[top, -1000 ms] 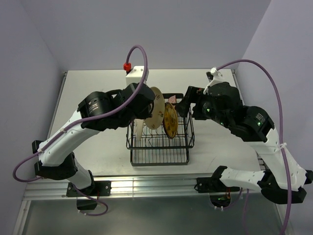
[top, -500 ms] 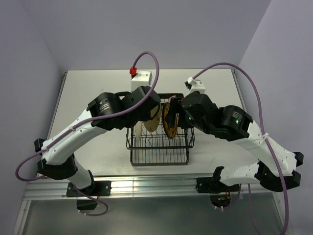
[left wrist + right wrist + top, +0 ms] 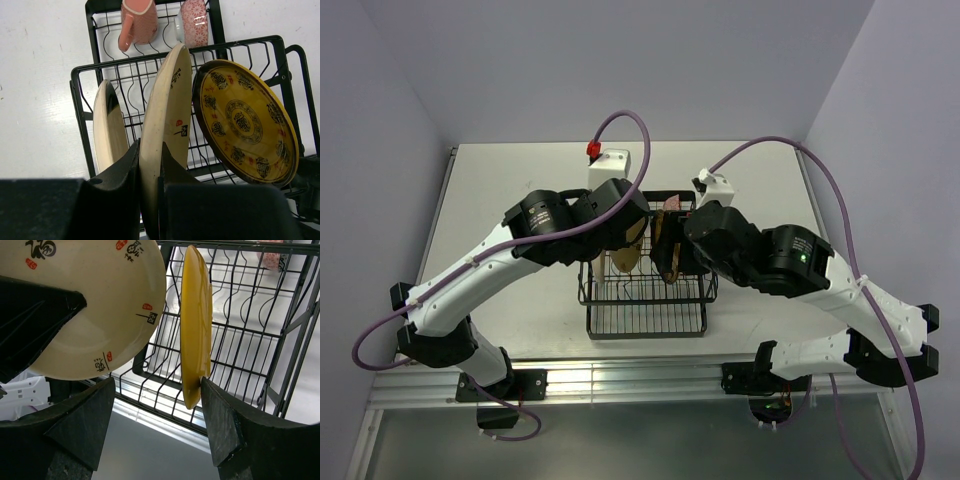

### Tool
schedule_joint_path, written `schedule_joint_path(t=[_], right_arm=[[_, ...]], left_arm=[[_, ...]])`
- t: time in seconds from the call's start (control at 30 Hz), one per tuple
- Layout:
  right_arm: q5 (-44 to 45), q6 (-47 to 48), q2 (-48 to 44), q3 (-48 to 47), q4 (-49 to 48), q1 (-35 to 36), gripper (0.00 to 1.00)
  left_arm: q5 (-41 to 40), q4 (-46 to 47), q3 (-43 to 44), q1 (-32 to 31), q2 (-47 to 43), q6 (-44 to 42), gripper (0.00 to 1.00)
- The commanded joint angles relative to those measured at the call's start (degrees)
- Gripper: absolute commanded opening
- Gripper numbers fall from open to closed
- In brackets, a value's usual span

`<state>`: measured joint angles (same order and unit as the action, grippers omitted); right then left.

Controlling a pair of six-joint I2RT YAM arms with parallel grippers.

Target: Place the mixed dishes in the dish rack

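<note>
My left gripper (image 3: 150, 147) is shut on the rim of a cream plate with red and black marks (image 3: 167, 115) and holds it upright over the black wire dish rack (image 3: 82, 100). A second cream plate (image 3: 107, 127) stands in a slot to its left. The yellow patterned plate (image 3: 245, 122) leans in the rack on the right. My right gripper (image 3: 157, 382) is open around the yellow plate's (image 3: 195, 325) lower rim, with the right finger (image 3: 225, 425) touching it. The pinkish mug (image 3: 136, 22) and a small patterned bowl (image 3: 194, 22) sit at the rack's far end.
In the top view both arms meet over the rack (image 3: 645, 315), which stands mid-table near the front edge. The left gripper (image 3: 628, 235) and right gripper (image 3: 672, 250) are close together. White table (image 3: 510, 180) lies on both sides.
My right gripper has swung left from beside the rack to the yellow plate. My left gripper has moved slightly right and lower with the cream plate, which now stands more upright.
</note>
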<state>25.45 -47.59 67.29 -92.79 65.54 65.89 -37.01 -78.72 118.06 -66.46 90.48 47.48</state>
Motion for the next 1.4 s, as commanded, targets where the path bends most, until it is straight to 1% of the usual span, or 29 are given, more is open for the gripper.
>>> schedule_joint_path(t=[0.0, 0.13, 0.3, 0.7, 0.8, 0.83, 1.1, 1.33, 1.37], right_arm=[[2.23, -2.06, 0.73, -1.42, -1.64, 0.82, 0.75], [3.38, -2.85, 1.53, -1.6, -1.37, 1.17, 0.73], [4.52, -3.3, 0.74, -0.72, -1.73, 1.26, 0.73], [3.64, -4.09, 0.47, 1.47, -3.92, 1.7, 0.7], [3.73, -4.61, 1.0, 2.44, -4.54, 1.79, 0.65], [3.73, -4.79, 1.18, 2.79, -4.8, 1.79, 0.6], [7.15, -7.68, 2.06, 2.53, -3.84, 2.58, 0.53], [8.82, -8.83, 2.76, 0.25, -2.61, 2.49, 0.4], [8.82, -8.83, 2.85, 0.24, -2.7, 2.58, 0.39]], left_arm=[[-1.39, 0.14, 0.07, 0.1, -1.97, -0.99, 0.0], [-1.22, 0.14, -0.55, 0.1, -2.06, -1.25, 0.0], [-0.69, 0.14, -1.69, 0.54, -2.15, -1.52, 0.0], [0.63, 0.14, -3.01, 0.63, 0.4, -0.29, 0.0], [0.54, 0.14, -3.27, 0.63, 0.4, -0.37, 0.0], [0.45, 0.14, -3.45, 0.63, 0.49, -0.37, 0.0], [0.45, 0.14, -4.15, 0.63, 0.84, -0.29, 0.0], [0.63, 0.14, -4.15, 0.63, 0.75, -0.38, 0.0], [0.54, 0.14, -4.24, 0.63, 0.58, -0.29, 0.0]])
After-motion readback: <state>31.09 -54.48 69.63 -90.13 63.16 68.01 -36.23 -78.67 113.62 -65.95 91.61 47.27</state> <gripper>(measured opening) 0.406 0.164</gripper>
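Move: Around the yellow plate's near rim the right fingers are open, one on each side; the plate's middle is about 8 cm ahead and 4 below. The held cream plate is some 11 cm to the right hand's left and 5 ahead. For it, the left hand aims at a slot about 5 cm ahead and 10 below, with another cream plate 7 cm left, 6 ahead, and the yellow plate 10 cm right, 7 ahead. Closing its fingers by nearly half, mostly in the later part, the right hand eases about 1.5 cm left and as much down, and ends pinching the near rim of the yellow plate. Meanwhile the left hand keeps its grip on the cream plate and lowers it about 3 cm in two stages between its neighbours, rolling some 5 degrees so the hand's left side rises. ##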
